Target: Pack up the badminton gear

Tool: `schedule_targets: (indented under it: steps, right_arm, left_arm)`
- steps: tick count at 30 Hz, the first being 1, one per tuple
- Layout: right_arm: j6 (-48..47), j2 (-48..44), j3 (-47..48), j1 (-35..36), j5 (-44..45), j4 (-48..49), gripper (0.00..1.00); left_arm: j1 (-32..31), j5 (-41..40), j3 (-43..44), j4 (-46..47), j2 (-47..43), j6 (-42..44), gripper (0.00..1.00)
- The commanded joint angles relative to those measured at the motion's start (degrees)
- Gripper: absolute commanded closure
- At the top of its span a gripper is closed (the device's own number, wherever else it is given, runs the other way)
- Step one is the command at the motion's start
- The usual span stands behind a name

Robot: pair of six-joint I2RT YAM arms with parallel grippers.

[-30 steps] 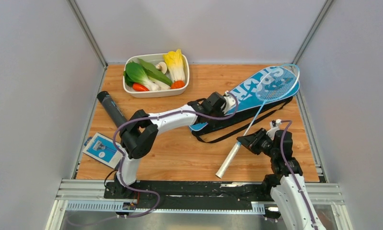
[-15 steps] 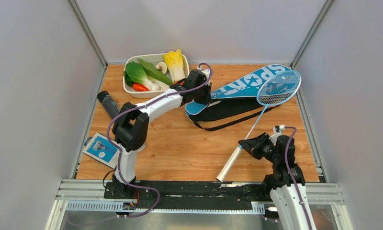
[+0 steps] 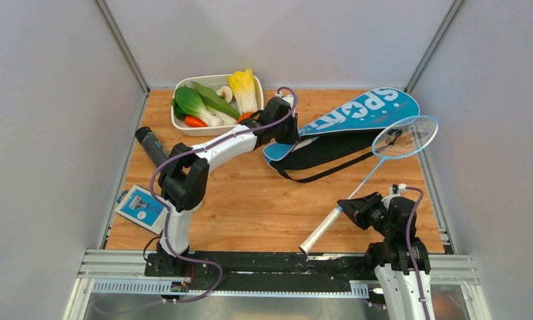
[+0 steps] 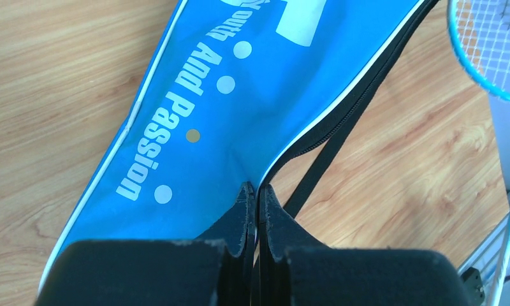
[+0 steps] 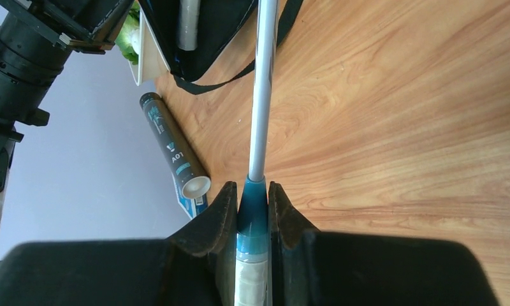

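The blue "SPORT" cover [image 3: 357,112] lies at the back right, its black strap [image 3: 317,175] trailing toward me. My left gripper [image 3: 282,135] is shut on the white-piped edge of the cover [image 4: 195,127] at its narrow end, holding the blue flap up off the black lining. A white handle [image 5: 189,25] shows inside the gap. My right gripper [image 3: 347,207] is shut on a light-blue racket [image 3: 405,137], at the teal cone [image 5: 252,197] atop its white grip. The racket's head hangs past the table's right edge. A long black tube [image 3: 154,150] lies at the left.
A white tray [image 3: 214,131] of toy vegetables stands at the back, just left of my left wrist. A small blue-and-white card [image 3: 140,207] lies near the left front edge. Grey walls close in both sides.
My left gripper pulled the cover's narrow end back and up. My right arm swung the racket rightward, so its head came off the cover.
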Motion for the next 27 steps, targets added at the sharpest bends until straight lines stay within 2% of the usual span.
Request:
schedule_targets:
  steps: [1,6,10,20,24,27]
  right_arm:
    - [3.22,-2.0,2.84,-0.25,-2.67,-0.52,1.0]
    - [4.56,-1.91,2.69,-0.19,-5.65,-0.35,1.0]
    - [6.64,-1.92,0.71,-0.17,-9.66,3.38,1.0]
    - [11.43,-0.86,-6.91,-0.19,-17.39,23.3,1.0]
    - [14.16,2.89,-11.03,-0.22,-22.5,36.16,1.0]
    - [8.53,8.62,-8.92,-0.25,-24.12,36.77,1.0]
  left_arm:
    - [0.19,-0.34,3.45,5.03,-0.13,-2.56,1.0]
    - [0.19,1.33,2.21,6.9,-0.31,-3.6,1.0]
    - [0.15,3.19,-0.18,9.71,-1.12,-4.56,1.0]
    - [-1.9,12.4,-8.77,17.27,-3.63,-2.94,1.0]
    - [-2.95,14.72,-12.45,19.55,-5.87,0.22,1.0]
    - [-3.35,16.02,-14.79,21.53,-7.78,1.98,1.0]
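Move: The left hand pinches the lifted flap edge near the bag's narrow end; the open pocket's middle lies about 12 cm to its right and 2 cm ahead, 8 cm lower. The first racket's handle shows in the pocket, some 4 cm right and 3 cm ahead of it; the vegetable basket is roughly 25 cm left and 15 cm ahead. From the right hand the pocket is about 22 cm ahead and 2 cm left, 8 cm down; its held racket's head stands 20 cm ahead, 18 cm right and 10 cm higher. Keeping its pinch on the flap edge, the left hand lifts about a centimetre, then draws the edge some 5 cm back, down about 4 cm from that height and 3 cm to the right, turning roughly 10 degrees clockwise. The right hand keeps its grip where the racket's handle meets the shaft and shifts about 4 cm left, its left side rolling up by some 15 degrees as it turns counter-clockwise, so that the racket's head swings left towards the open pocket. ##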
